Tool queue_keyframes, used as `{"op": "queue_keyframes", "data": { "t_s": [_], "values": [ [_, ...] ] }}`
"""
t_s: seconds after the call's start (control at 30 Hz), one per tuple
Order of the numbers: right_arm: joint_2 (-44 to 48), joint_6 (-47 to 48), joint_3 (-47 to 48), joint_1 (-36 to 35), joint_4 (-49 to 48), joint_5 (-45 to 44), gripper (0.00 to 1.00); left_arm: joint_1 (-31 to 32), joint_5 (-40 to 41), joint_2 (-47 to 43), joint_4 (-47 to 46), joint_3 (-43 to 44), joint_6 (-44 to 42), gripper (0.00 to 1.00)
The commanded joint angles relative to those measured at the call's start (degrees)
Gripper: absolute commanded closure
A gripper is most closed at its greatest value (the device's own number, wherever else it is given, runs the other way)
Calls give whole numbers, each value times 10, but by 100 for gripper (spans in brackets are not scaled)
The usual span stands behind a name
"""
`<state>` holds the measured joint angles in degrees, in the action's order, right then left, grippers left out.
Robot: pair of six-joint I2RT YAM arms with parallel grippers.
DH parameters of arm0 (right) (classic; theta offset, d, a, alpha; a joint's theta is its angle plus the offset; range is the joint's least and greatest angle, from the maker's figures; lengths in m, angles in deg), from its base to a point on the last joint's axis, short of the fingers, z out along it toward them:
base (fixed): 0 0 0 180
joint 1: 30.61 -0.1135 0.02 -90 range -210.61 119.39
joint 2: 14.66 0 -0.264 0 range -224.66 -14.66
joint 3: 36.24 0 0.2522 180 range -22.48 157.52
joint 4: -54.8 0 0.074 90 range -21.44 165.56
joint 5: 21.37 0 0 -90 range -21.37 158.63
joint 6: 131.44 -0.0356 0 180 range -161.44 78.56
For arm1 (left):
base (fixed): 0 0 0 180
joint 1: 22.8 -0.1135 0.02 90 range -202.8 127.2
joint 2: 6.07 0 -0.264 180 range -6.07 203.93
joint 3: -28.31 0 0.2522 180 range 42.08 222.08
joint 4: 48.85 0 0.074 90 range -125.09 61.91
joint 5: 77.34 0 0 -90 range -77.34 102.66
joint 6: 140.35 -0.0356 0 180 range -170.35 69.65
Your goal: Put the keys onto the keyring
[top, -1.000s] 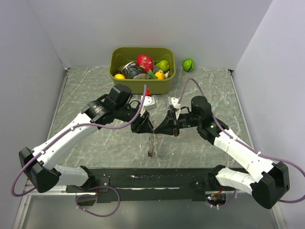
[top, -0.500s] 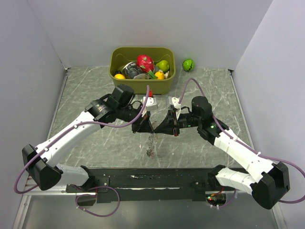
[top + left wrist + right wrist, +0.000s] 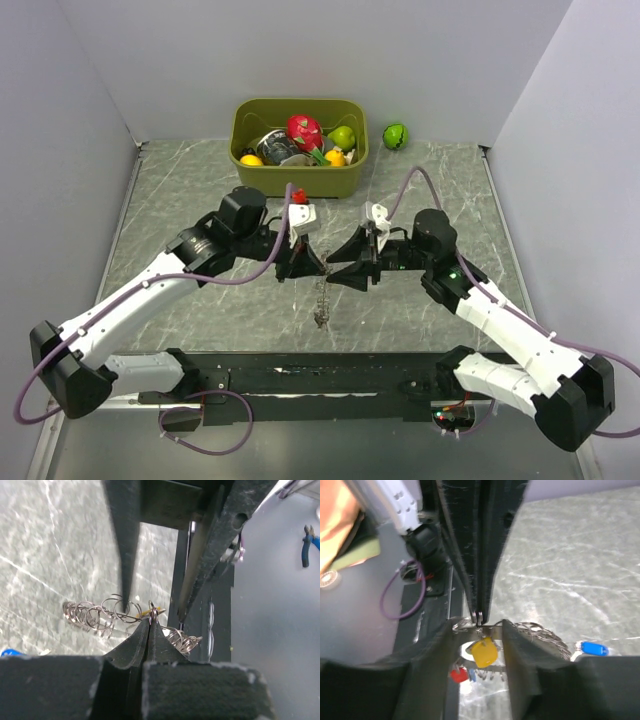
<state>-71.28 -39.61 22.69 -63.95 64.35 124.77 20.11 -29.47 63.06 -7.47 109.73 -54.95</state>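
My left gripper (image 3: 310, 268) is shut, its tips pinching a small loop of the keyring (image 3: 95, 614), a chain of thin wire coils (image 3: 545, 632). The ring hangs from the pinch down toward the table (image 3: 320, 302). My right gripper (image 3: 338, 276) faces the left one with its jaws open, one finger on each side of the left tips (image 3: 480, 555). Nothing is gripped between the right fingers (image 3: 520, 650). A yellow key (image 3: 484, 651) dangles just under the pinch. A red key (image 3: 457, 675) hangs lower, and a blue key (image 3: 595, 648) lies further right along the coils.
An olive bin (image 3: 245, 160) of toy fruits stands at the back of the marble table. A green ball (image 3: 396, 135) lies right of it, and a small red thing (image 3: 298, 193) sits behind the left wrist. The black base rail (image 3: 320, 375) runs along the near edge.
My right gripper has opened and drawn back a little to the right, letting go of the ring. The left gripper has shut on the ring and holds it.
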Motion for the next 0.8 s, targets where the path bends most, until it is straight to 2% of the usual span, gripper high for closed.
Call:
{"op": "queue_keyframes", "data": {
  "t_s": [0.0, 0.13, 0.37, 0.77],
  "values": [
    [34, -17, -6, 6, -56, -47, 38, 2, -4, -43, -134, -16, 42, 99],
    [62, -37, -30, 16, -81, -81, 32, 2, 8, -66, -200, -52, 78, 99],
    [99, -58, -60, 35, -122, -105, 30, 2, 38, -122, -318, -110, 126, 99],
    [96, -61, -48, 35, -132, -59, 28, 2, 34, -111, -339, -106, 133, 99]
  ]
}}
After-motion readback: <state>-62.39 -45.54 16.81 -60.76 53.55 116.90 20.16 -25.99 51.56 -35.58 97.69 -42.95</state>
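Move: The yellow key and the keyring already hang from the shut left fingertips. The yellow key sits about 2 cm below the left hand and 1 cm to its right; the keyring's middle is roughly 4 cm back and 4 cm below. From the half-open right hand, the yellow key is some 2 cm left and 2 cm below, and the keyring's middle 4 cm back, 2 cm left and 4 cm down. The loose blue key lies on the table about 10 cm ahead of the left hand, 4 cm left and 20 cm below. Keep the left fingers shut on the small ring and lift it straight up about 6 cm, swinging the fingertips up nearly level, some 20 degrees. Meanwhile open the right fingers wider and ease that hand up and out to its right, slightly forward too, about 3 cm up, turning a little clockwise to give the ring and yellow key room. ##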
